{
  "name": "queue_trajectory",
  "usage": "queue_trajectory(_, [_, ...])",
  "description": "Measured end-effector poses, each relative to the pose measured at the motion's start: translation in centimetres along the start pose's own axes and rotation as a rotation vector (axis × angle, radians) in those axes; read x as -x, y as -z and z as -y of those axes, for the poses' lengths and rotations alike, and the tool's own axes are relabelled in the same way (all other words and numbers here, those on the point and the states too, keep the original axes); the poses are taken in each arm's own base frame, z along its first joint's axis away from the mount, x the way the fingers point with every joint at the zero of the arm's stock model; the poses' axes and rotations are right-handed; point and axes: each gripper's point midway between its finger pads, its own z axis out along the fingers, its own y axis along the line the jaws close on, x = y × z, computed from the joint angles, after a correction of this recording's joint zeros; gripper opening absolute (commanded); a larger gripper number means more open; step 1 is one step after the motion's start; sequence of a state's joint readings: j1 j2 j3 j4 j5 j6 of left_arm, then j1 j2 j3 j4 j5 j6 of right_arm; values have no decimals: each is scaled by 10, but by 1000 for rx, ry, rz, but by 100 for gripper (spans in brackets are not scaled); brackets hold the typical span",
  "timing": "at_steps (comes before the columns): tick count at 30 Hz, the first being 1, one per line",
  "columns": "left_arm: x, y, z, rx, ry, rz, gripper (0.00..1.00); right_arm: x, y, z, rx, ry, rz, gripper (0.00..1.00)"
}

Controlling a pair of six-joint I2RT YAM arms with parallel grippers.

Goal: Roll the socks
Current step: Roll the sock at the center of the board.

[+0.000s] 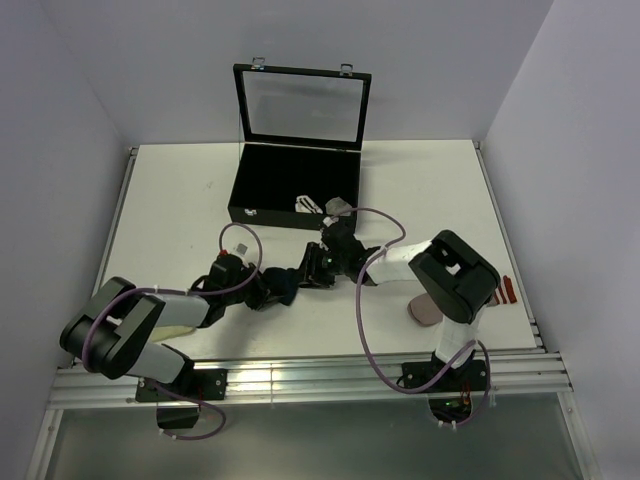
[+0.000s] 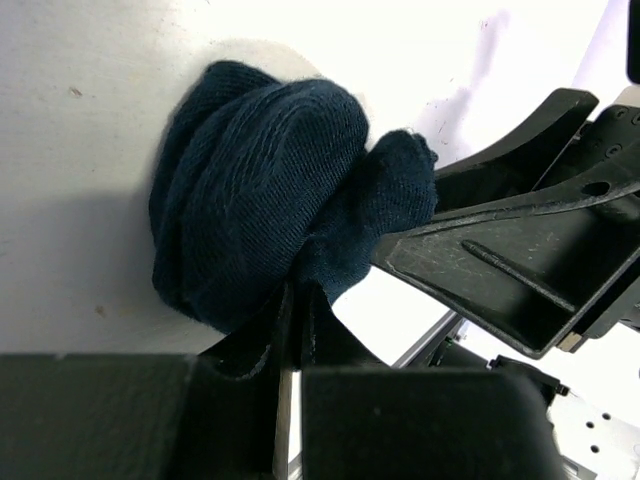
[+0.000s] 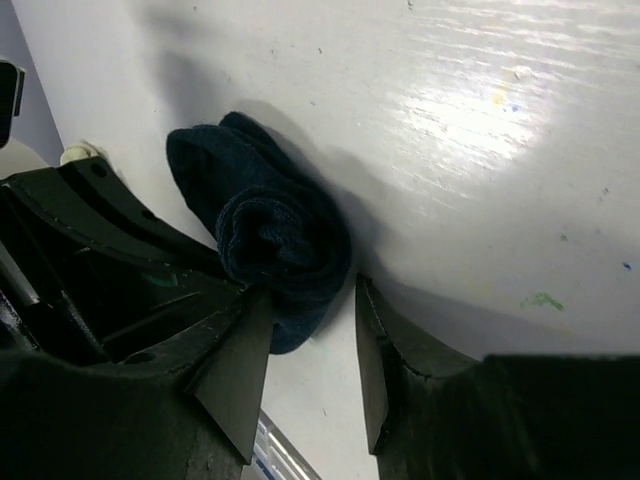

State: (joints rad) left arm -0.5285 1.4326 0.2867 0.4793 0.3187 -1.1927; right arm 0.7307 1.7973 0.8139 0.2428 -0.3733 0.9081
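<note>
A plain navy sock (image 2: 255,180) lies rolled into a bundle on the white table between my two grippers. My left gripper (image 2: 298,296) is shut on a fold of its fabric at the near side of the roll. In the right wrist view the navy sock (image 3: 275,240) shows its coiled end. My right gripper (image 3: 312,295) stands open around that end, one finger against the cloth and the other apart from it. From above, the sock (image 1: 286,287) sits between the left gripper (image 1: 266,293) and the right gripper (image 1: 306,272). A white striped sock (image 1: 304,203) and a grey sock (image 1: 338,207) lie in the case.
An open black case (image 1: 262,186) with its clear lid raised stands at the back centre. A pinkish-grey flat piece (image 1: 424,311) lies beside the right arm's base. A small red object (image 1: 507,290) rests near the table's right edge. A metal rail (image 1: 300,375) runs along the near edge.
</note>
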Motion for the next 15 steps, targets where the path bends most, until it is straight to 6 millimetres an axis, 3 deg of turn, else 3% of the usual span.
queue_trajectory(5, [0, -1, 1, -1, 2, -9, 0, -1, -4, -5, 40, 2, -9, 45])
queue_trajectory(8, [0, -1, 1, 2, 2, -13, 0, -1, -5, -8, 55, 2, -14, 40])
queue_trajectory(15, [1, -2, 1, 23, -18, -21, 11, -1, -5, -10, 65, 10, -15, 0])
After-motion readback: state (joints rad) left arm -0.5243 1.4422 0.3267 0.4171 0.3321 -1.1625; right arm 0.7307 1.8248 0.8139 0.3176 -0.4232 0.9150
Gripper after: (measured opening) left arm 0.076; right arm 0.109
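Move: The half-rolled navy sock at the board's centre is pinched in my shut left fingers, its middle roughly 4 cm ahead and 3 cm to the right of them. From my open right hand, the sock's middle lies some 4 cm left, level fore-and-aft and about 1 cm lower. The black box's middle is about 25 cm ahead of the right hand and 1 cm left. In it, the striped rolled sock sits some 19 cm ahead, 1 cm right. I ease my right hand about 1 cm left, onto the near end of the navy sock, with hardly any rise. Then, as it stops, I shut its half-open fingers almost fully and pinch the loose end standing between them. My left hand stays put and keeps its closed grip on the other side of the sock. ##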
